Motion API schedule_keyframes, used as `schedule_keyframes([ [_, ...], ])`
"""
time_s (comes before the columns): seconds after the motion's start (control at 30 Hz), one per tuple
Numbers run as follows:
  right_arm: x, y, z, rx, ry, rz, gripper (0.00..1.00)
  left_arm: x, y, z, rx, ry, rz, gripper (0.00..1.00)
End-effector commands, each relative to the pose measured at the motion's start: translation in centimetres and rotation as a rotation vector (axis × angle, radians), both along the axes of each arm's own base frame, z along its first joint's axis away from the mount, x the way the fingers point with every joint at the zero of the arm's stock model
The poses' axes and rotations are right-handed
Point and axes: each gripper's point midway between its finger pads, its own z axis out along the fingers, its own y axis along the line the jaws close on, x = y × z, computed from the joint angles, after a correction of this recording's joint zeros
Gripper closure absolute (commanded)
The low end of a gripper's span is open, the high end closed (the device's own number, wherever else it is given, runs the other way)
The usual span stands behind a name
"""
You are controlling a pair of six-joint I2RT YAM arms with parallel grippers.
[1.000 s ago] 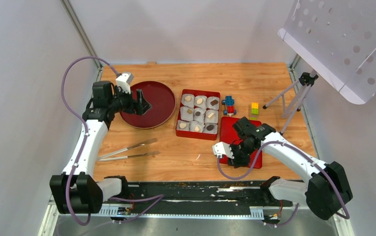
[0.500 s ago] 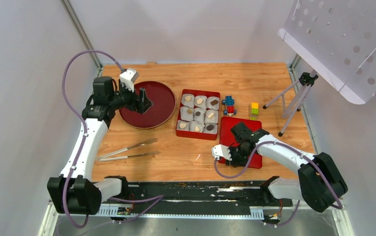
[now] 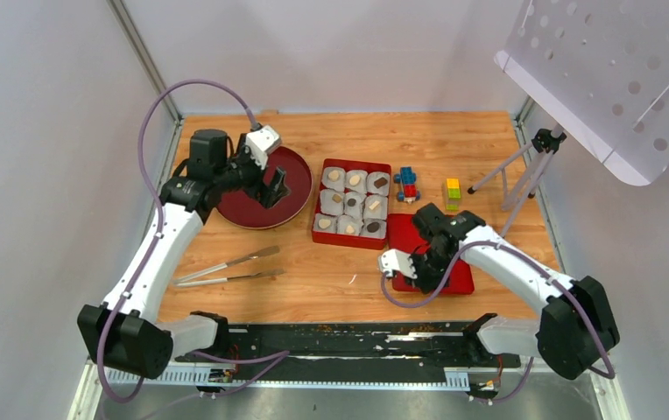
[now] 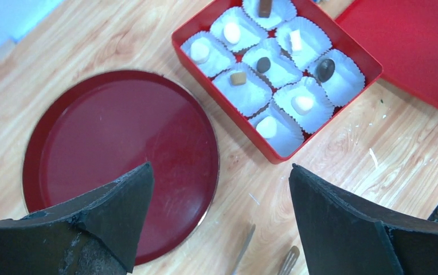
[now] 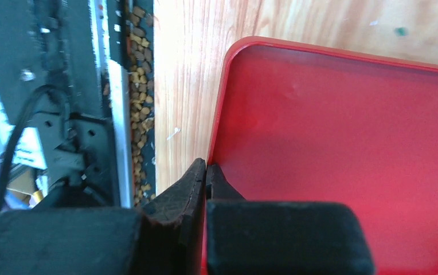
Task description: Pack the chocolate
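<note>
The chocolate (image 3: 353,203) lies as small dark and pale lumps, one in each white paper cup of the open red box (image 3: 357,163); the left wrist view shows a dark lump (image 4: 324,69) and a pale one (image 4: 302,103). My left gripper (image 3: 276,188) hangs open and empty over the right side of the round dark red plate (image 3: 248,208), left of the box. In its own view the gripper (image 4: 221,167) spans the plate's edge (image 4: 119,149). My right gripper (image 3: 420,267) is shut on the rim of the flat red lid (image 3: 458,278), one finger inside and one outside (image 5: 206,166).
Metal tongs (image 3: 226,269) lie on the wood at the near left. A toy car (image 3: 408,184) and stacked coloured blocks (image 3: 452,191) stand behind the lid (image 5: 348,126). A small tripod (image 3: 524,171) stands at the far right under a perforated white panel (image 3: 611,70).
My right gripper has closed onto the lid's rim, and the lid has shifted slightly. My left gripper has moved right across the plate toward the box, still open.
</note>
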Motion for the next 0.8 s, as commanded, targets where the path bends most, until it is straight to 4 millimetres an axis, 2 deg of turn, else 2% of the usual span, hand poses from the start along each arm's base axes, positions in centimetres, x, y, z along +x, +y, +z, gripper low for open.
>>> schedule_keyframes([
  [0.0, -2.3, 0.4, 7.1, 0.060, 0.071, 0.038, 1.00, 0.0, -1.8, 1.1, 0.051, -0.080, -0.133, 0.05],
  [0.13, -2.8, 1.2, 12.1, 0.135, 0.063, 0.039, 1.00, -1.8, -5.2, 2.2, -0.010, -0.157, -0.350, 0.06],
  [0.33, -1.8, 3.4, 17.5, 0.259, 0.007, -0.028, 1.00, -6.7, -9.5, 4.1, 0.077, -0.526, -0.801, 0.05],
  [0.4, -1.6, 4.0, 18.7, 0.296, -0.003, -0.029, 1.00, -8.5, -10.6, 3.8, 0.114, -0.617, -0.946, 0.04],
  [0.53, -1.4, 5.3, 20.9, 0.362, 0.007, -0.064, 1.00, -10.6, -12.7, 1.4, 0.206, -0.730, -1.166, 0.06],
  [0.63, -1.8, 6.2, 22.1, 0.424, 0.029, -0.055, 1.00, -10.8, -14.7, 0.3, 0.254, -0.856, -1.232, 0.07],
  [0.77, -1.5, 6.6, 22.3, 0.430, 0.041, -0.055, 1.00, -10.1, -16.5, 0.3, 0.260, -0.994, -1.233, 0.11],
])
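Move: The right hand already has the red lid pinched by its near edge; the chocolate box it is meant for lies about 18 cm ahead and 17 cm to the left, only slightly lower. The toy car stands some 22 cm ahead and 5 cm left, the toy bricks 20 cm ahead and 5 cm right. For the left hand, open and high, the lid's middle is roughly 35 cm right, 13 cm back and 23 cm down; the box is about 17 cm right, 2 cm back and 23 cm down. Keeping its closed grip on the near edge, the right hand hoists the lid almost straight up, about 20 cm, fast at first and then slowing, easing some 6 cm left towards the box as it rolls about 20 degrees so that its left side rises. Meanwhile the left hand comes right and back with fingers wide open, nearly 20 cm in all at much the same height, towards the lid and the box's near-left side, swinging clockwise from pointing forward-right until its fingers point right; it touches nothing visibly. ##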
